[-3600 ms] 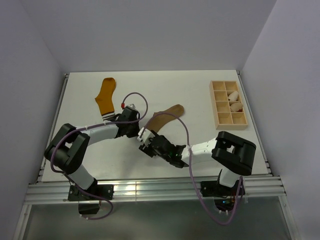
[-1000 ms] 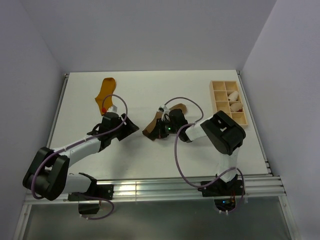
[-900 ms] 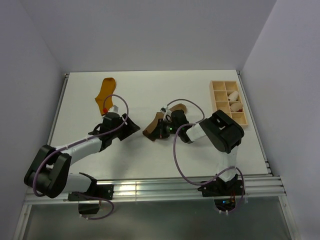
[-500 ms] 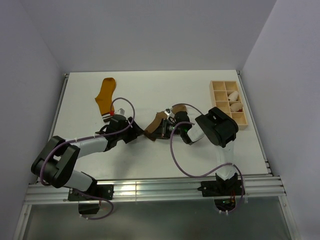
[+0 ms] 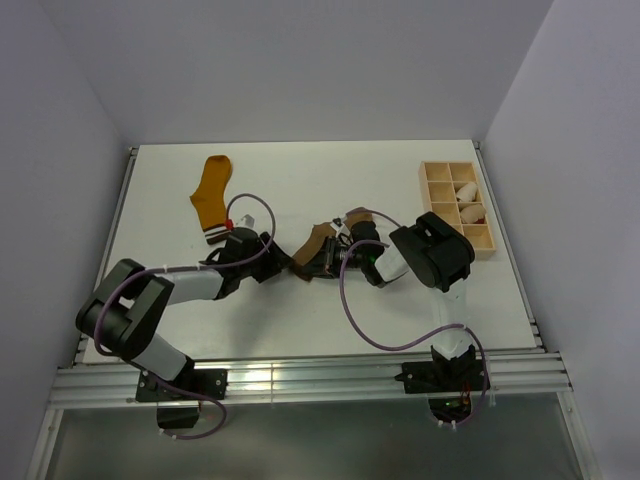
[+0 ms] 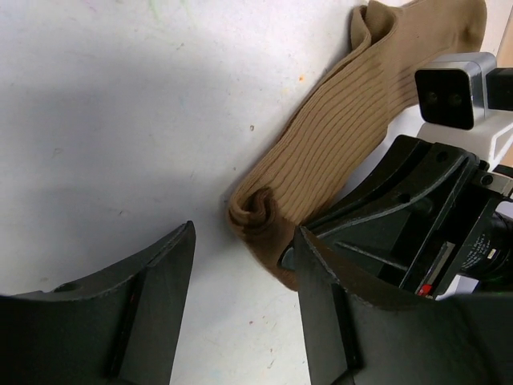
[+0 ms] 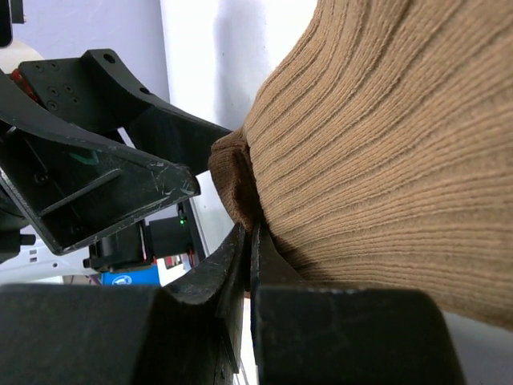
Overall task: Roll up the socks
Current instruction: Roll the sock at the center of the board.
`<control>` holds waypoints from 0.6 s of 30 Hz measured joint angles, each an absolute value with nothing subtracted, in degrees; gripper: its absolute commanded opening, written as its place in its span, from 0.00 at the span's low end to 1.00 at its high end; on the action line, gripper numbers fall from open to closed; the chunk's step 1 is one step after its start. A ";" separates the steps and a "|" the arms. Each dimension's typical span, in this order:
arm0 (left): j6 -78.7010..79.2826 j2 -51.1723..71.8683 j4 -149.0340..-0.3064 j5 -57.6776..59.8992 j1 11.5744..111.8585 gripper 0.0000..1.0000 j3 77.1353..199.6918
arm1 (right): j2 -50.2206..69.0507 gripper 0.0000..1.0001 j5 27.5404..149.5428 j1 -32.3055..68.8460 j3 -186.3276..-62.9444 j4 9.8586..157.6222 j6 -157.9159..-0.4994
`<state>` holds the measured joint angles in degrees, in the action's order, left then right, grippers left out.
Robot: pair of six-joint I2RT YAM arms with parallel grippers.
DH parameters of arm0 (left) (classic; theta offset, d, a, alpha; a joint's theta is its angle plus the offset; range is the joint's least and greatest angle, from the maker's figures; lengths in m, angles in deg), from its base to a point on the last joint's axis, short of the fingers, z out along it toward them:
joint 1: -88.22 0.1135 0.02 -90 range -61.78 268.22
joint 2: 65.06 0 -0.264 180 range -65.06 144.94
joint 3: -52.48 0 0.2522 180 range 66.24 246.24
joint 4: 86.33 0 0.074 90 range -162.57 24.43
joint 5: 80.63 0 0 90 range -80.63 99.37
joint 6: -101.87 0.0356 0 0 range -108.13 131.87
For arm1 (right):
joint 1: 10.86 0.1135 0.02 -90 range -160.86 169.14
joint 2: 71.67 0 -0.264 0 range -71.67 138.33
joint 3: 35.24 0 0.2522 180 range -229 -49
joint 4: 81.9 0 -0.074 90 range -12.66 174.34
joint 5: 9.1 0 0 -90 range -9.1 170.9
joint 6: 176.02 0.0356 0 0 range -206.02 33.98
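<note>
The tan-brown sock (image 5: 316, 241) lies mid-table, its toe pointing to the far right. My right gripper (image 7: 250, 234) is shut on the sock's dark-brown cuff (image 7: 234, 183), and the ribbed tan fabric (image 7: 385, 136) fills that view. In the left wrist view the sock (image 6: 353, 120) runs diagonally, with its near end bunched into a small curl (image 6: 258, 207). My left gripper (image 6: 243, 234) stands open just short of that curl, its right finger (image 6: 353, 321) beside the right arm's black housing. The mustard-orange sock (image 5: 212, 190) lies flat at the far left, untouched.
A wooden compartment tray (image 5: 465, 252) sits at the far right, holding small cream rolled bundles (image 5: 467, 194). The two arms meet close together over the table's middle (image 5: 300, 262). A purple cable (image 5: 350, 310) loops off the right arm.
My left gripper has slid right up to the tan sock's near end and its jaws have opened partway. The right gripper closed on the cuff while its arm swung round.
</note>
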<state>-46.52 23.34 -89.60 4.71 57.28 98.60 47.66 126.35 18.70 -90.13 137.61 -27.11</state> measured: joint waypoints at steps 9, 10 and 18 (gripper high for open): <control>-46.96 26.23 -91.90 4.68 56.71 0.48 99.83 | 47.77 0.02 126.85 18.55 -90.37 137.11 -26.15; -47.24 26.49 -92.12 4.68 56.62 0.46 99.83 | 47.79 0.02 126.85 18.53 -90.37 137.11 -25.99; -47.81 28.50 -92.90 4.68 56.25 0.34 100.72 | 48.45 0.02 127.55 18.49 -90.80 137.22 -25.58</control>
<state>-47.81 28.50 -92.90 4.68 56.25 100.72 48.45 127.55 18.49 -90.80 137.22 -25.58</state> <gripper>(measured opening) 0.366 0.063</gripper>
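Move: Just beyond the left hand's half-open fingers, about 2 cm to its right, 1 cm ahead and a centimetre or so lower, is the small folded cuff corner of the brown sock; from the right hand it is some 3 cm to the left and 1 cm forward. The brown sock's toe end lies about 18 cm right of the left hand and 12 cm ahead, and the mustard sock's middle roughly 19 cm left and 15 cm ahead. Easing about 2 cm to the right, down and a little forward, the left hand brings its fingertips either side of the brown sock's folded cuff corner while they close from over half open to about a third, nipping the cuff roll between the tips. The right hand stays put, its shut fingers still gripping the sock's cuff end beside it. ##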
